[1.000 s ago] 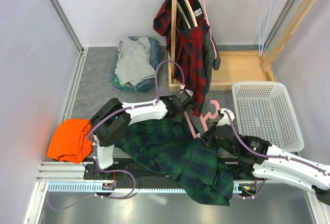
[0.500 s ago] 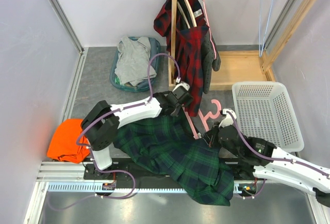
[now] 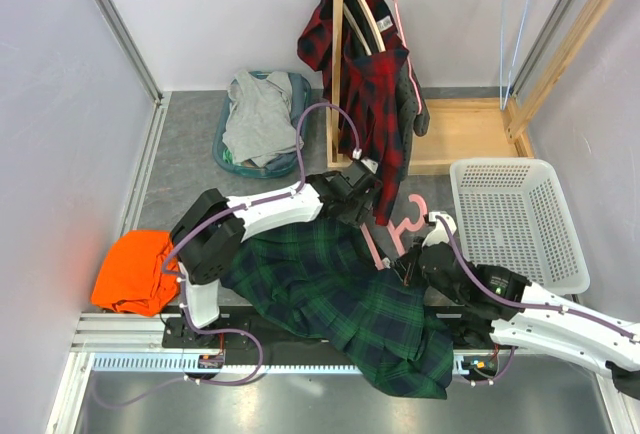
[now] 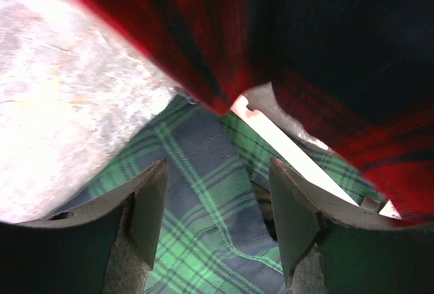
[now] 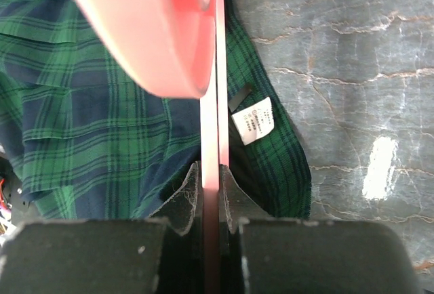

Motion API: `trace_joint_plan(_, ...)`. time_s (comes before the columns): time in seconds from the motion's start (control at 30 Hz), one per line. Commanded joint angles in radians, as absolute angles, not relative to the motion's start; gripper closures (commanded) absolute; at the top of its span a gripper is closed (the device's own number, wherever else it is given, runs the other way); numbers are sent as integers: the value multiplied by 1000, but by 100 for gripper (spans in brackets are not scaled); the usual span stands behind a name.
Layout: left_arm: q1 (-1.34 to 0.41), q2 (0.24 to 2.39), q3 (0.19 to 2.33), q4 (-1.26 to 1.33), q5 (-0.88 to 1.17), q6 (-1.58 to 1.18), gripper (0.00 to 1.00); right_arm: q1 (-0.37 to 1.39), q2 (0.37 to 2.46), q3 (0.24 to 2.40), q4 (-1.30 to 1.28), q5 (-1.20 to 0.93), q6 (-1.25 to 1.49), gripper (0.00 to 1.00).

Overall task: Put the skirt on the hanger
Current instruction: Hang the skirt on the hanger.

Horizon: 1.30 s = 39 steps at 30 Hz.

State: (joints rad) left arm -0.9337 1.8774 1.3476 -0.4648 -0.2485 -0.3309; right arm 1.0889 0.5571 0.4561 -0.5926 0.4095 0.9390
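Note:
The green and navy plaid skirt [image 3: 340, 299] lies spread on the floor between the arms. It also shows in the left wrist view [image 4: 203, 206] and the right wrist view [image 5: 102, 118]. The pink hanger [image 3: 405, 222] lies across the skirt's far right edge. My right gripper [image 3: 408, 269] is shut on the hanger's bar [image 5: 210, 138], with the skirt's white label [image 5: 252, 119] beside it. My left gripper [image 3: 362, 204] is open and empty above the skirt's far edge, next to the hanging red shirt [image 4: 319, 57].
A wooden clothes rack [image 3: 470, 134] at the back holds a red plaid shirt [image 3: 375, 104] and a blue wire hanger [image 3: 520, 14]. A white basket [image 3: 520, 219] stands right, a teal basket with grey clothes [image 3: 260, 119] back left, an orange garment [image 3: 135, 269] at the left.
My left gripper swung back to the left and then forward right again, ending beside the red shirt's hem. The right gripper has held the hanger still.

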Motion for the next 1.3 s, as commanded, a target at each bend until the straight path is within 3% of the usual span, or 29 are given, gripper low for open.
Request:
trace_joint_plan(0.0,-943,1907,1358,-434,-187,-285,33,1091,549,436,-578,423,979,100)
trace_joint_plan(0.13,-951,1933,1351,-442,-173,-282,34,1091,542,433,-581,426,982,100)
trace_joint_plan(0.3,-976,1985,1376,-492,-184,-272,44,1092,546,437,-591,434,985,100)
trace_joint_plan(0.43,-982,1994,1376,-535,-257,-278,64,1091,548,440,-592,436,986,100)
trace_joint_plan(0.53,-982,1983,1376,-564,-314,-282,86,1091,546,445,-594,437,983,100)
trace_joint_plan(0.57,-982,1980,1377,-572,-333,-287,98,1091,548,446,-597,439,982,100)
trace_joint_plan(0.8,-954,1908,1394,-621,-446,-347,98,1092,523,482,-597,436,930,100)
trace_joint_plan(1.27,-815,1743,1393,-604,-400,-328,98,1092,410,540,-508,295,736,100)
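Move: Under the left hand's open fingers, about 2 cm back and 5 cm down, lies the far edge of the green plaid skirt's waistband. The pink hanger's free end is roughly 5 cm ahead and 4 cm to the right, a little lower, and the red plaid shirt's hem hangs some 4 cm ahead, 5 cm to the right and slightly above. From the right hand, which holds the hanger, that waistband edge lies about 10 cm ahead, 12 cm left and 8 cm below. Sinking about 4.5 cm and drawing back a little, the left hand shuts its open fingers on the skirt's waistband edge, then pulls it left, up and forward, roughly 6 cm left and 7 cm up, out beside the hanger's free end. The right hand keeps its pinch on the hanger, almost still at first, then lifts it some 5 cm, tipping the fingers up. ##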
